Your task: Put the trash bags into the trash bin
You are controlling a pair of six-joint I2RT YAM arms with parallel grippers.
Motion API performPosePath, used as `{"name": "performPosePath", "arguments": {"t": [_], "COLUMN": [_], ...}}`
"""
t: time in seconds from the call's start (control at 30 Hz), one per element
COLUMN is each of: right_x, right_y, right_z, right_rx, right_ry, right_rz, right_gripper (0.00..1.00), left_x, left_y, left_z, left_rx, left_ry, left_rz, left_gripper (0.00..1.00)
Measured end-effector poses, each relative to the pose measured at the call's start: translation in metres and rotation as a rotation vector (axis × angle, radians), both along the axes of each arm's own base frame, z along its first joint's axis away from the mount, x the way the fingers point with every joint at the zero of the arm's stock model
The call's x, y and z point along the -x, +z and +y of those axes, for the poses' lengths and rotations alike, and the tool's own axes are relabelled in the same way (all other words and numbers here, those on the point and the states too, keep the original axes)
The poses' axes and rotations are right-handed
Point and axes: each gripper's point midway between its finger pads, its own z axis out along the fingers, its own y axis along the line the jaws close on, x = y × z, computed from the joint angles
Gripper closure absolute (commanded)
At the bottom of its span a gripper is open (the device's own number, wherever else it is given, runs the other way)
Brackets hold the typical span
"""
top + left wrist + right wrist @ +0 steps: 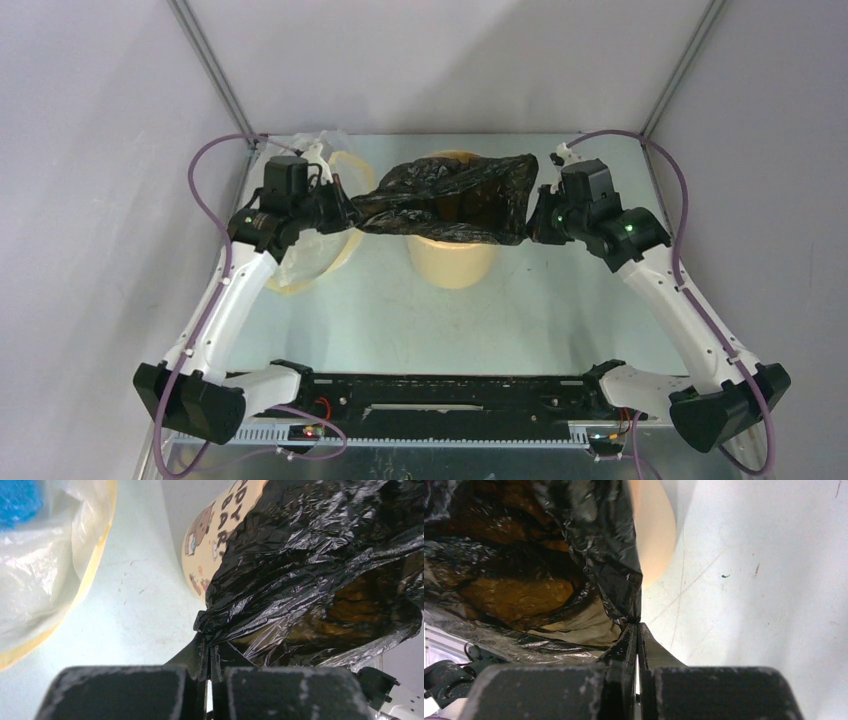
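Note:
The black trash bag [450,200] hangs stretched between both grippers, spread over the top of the yellow-orange trash bin [452,262]. My left gripper [352,212] is shut on the bag's left edge. In the left wrist view its fingertips [209,642] pinch a bunched corner of the crinkled film [310,565], with the bin's printed wall [210,535] behind. My right gripper [535,215] is shut on the right edge, where its tips [637,627] clamp the film [589,535] beside the bin [654,535]. The bag hides most of the bin's mouth.
A clear translucent bag [310,250] with a pale-yellow band lies on the table just left of the bin, under my left arm; its blue lump [17,500] shows in the left wrist view. Grey walls enclose the table at back and sides.

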Motion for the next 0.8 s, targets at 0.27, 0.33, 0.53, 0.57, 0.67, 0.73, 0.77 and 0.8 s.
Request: {"name": "performPosePath", "arguments": {"t": [0.27,0.33,0.53,0.57,0.67,0.73,0.77,0.8], "right_x": [0.01,0.009,-0.009,-0.011,-0.017,-0.022,-0.024,-0.026], "right_y": [-0.041,-0.05,-0.051,-0.05,-0.047,-0.045,-0.045,-0.045], "right_z": [-0.008,-0.012,-0.021,-0.021,-0.021,-0.021,-0.021,-0.02], "right_rx": [0.05,0.065,0.082,0.081,0.075,0.071,0.07,0.069], "right_ry": [-0.002,-0.015,-0.075,-0.08,-0.089,-0.097,-0.1,-0.104], "right_rz": [0.029,0.038,0.003,-0.005,-0.029,-0.048,-0.054,-0.06], "right_gripper": [1.0,1.0,1.0,1.0,1.0,1.0,1.0,1.0], "left_x": [0.01,0.008,0.001,0.001,-0.001,-0.005,-0.007,-0.01], "left_y": [-0.027,-0.026,-0.028,-0.028,-0.028,-0.028,-0.029,-0.031], "left_z": [0.004,0.005,0.008,0.009,0.009,0.008,0.008,0.007], "left_rx": [-0.019,-0.023,-0.034,-0.037,-0.037,-0.029,-0.025,-0.017], "left_ry": [0.006,0.014,0.037,0.04,0.044,0.052,0.057,0.065], "left_rz": [0.055,0.046,0.024,0.024,0.018,0.005,0.0,-0.007], "left_gripper": [1.0,1.0,1.0,1.0,1.0,0.98,0.96,0.95]}}
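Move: Both hands already pinch the black trash bag's rim, stretched across the bin's mouth. From the left hand the bin's middle lies about 20 cm to the right, 6 cm ahead and roughly 15 cm below; the clear bag with the blue roll lies some 16 cm ahead, 11 cm left and 23 cm down. From the right hand the bin's middle is about 15 cm left, 8 cm ahead and 14 cm below. Both grippers keep their shut pinch on opposite ends of the black bag's rim and draw it down over the bin. The right hand sinks about 5 cm, easing some 2 cm outward to the right, then pushes forward about 3 cm while rising slightly and turning a little clockwise. The left drops about 3 cm, dipping back first, then comes slightly forward. ##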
